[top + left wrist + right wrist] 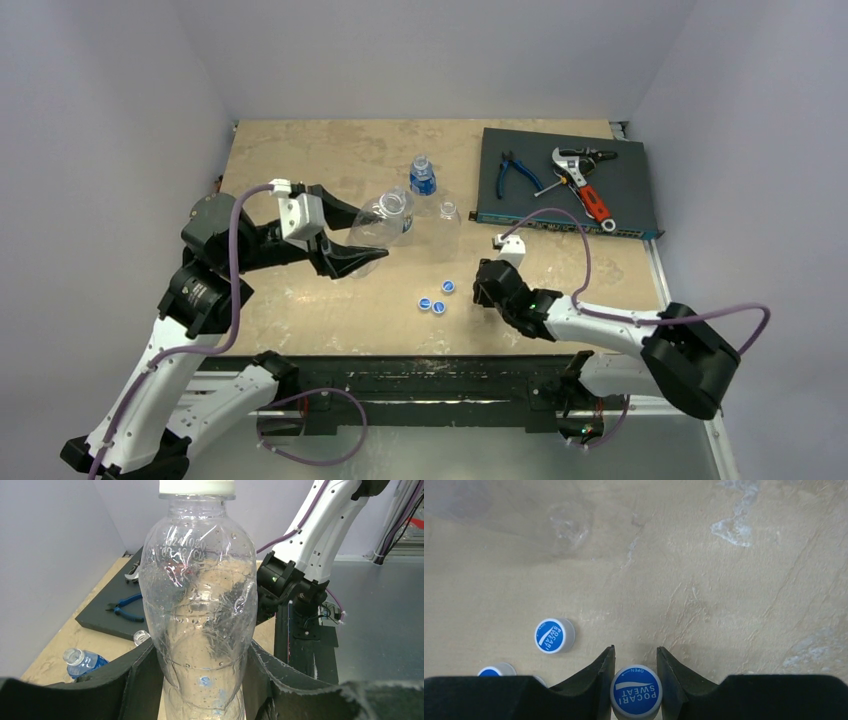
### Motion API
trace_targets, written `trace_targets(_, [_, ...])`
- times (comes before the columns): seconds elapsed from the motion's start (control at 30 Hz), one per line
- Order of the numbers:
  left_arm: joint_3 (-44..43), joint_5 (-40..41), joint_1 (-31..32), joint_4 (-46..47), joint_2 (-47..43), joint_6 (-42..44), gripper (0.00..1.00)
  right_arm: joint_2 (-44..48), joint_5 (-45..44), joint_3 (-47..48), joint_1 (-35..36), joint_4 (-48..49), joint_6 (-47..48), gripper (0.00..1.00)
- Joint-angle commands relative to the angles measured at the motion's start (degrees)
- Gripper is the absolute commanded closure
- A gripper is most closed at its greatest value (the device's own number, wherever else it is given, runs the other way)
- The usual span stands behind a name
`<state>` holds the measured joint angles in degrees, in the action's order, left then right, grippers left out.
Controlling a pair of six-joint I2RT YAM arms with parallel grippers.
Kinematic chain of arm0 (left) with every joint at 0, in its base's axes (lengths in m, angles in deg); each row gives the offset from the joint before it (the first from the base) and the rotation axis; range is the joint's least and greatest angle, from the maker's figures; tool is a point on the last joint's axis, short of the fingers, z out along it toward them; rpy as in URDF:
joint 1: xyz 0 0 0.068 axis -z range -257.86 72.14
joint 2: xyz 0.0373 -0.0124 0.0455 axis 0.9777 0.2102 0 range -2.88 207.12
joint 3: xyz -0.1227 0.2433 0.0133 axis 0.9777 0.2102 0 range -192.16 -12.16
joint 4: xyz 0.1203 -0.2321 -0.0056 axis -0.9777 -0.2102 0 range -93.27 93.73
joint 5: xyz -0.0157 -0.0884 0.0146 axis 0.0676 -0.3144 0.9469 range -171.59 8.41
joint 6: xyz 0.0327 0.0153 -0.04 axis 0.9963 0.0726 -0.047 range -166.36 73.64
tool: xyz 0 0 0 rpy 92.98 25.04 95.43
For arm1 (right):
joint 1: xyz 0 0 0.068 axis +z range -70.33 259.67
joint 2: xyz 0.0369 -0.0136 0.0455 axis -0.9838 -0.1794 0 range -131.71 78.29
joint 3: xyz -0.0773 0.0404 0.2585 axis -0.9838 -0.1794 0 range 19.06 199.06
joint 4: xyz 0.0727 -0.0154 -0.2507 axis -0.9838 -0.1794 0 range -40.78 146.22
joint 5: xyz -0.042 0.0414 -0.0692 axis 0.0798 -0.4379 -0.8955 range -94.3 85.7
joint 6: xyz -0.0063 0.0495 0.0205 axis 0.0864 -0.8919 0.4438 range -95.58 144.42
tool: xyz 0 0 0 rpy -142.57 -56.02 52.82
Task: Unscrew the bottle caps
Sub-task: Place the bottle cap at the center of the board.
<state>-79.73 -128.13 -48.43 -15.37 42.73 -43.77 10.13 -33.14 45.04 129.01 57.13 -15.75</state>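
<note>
My left gripper (365, 238) is shut on a clear unlabelled bottle (385, 215) and holds it off the table, tilted. The left wrist view shows its fingers (145, 675) pressed on both sides of the bottle (200, 605), with a white ring (196, 487) on its open neck. My right gripper (636, 677) is shut on a blue bottle cap (636, 692) low over the table; from above, the gripper (484, 288) hides that cap. Three blue caps (437, 299) lie loose just left of it. A blue-labelled bottle (423, 180) and a clear one (447, 218) stand behind, necks open.
A dark tray (620, 205) at the back right carries blue-handled pliers (517, 172) and a red-handled wrench (585, 190). Grey walls close in the table on three sides. The loose caps (554, 635) lie left of my right fingers.
</note>
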Motion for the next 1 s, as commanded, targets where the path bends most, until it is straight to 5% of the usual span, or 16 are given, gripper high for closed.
trace_targets(0.0, [0.2, -1.1, 0.3, 1.2, -0.7, 0.6, 1.00, -4.6, -2.9, -0.1, 1.8, 7.3, -4.7, 0.95])
trace_targets(0.4, [-0.3, -1.2, 0.3, 1.6, -0.5, 0.9, 1.00, -15.1, -8.9, 3.1, 9.4, 5.0, -8.8, 0.81])
trace_targets(0.57, [-0.2, -1.3, 0.3, 1.8, -0.5, 0.7, 1.00, -16.0, -9.3, 2.3, 10.0, 4.8, -10.1, 0.57])
trace_targets(0.8, [-0.1, -1.3, 0.3, 2.1, -0.2, 0.5, 1.00, -9.4, -9.1, 2.3, 10.0, 2.4, -8.3, 0.38])
trace_targets(0.97, [-0.1, -1.2, 0.3, 2.4, -0.2, 0.1, 1.00, 1.9, -8.0, 5.1, 10.1, -3.4, -5.4, 0.33])
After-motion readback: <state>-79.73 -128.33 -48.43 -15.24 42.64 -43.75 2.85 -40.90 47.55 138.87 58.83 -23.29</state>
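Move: The right hand holds a blue-topped bottle cap, bound for a clear spot about 4 cm to its left, 1 cm back and 4 cm below. The nearest blue cap lies roughly 7 cm left and 1 cm ahead; the other two are about 11 cm left, 2 cm back and 9 cm left, 3 cm back. An empty bottle stands some 9 cm ahead, 6 cm left. From the left hand the spot lies around 9 cm ahead, 15 cm right and 41 cm below. Leftward and down goes the right hand with the pinched cap: it sinks about 3 cm first, sliding off some 4 cm left towards the three caps with a slight drift back. There it pauses low, opens its fingers and lets go of the cap, then begins to lift, about 2 cm up, fingers still tilted forward and down. ##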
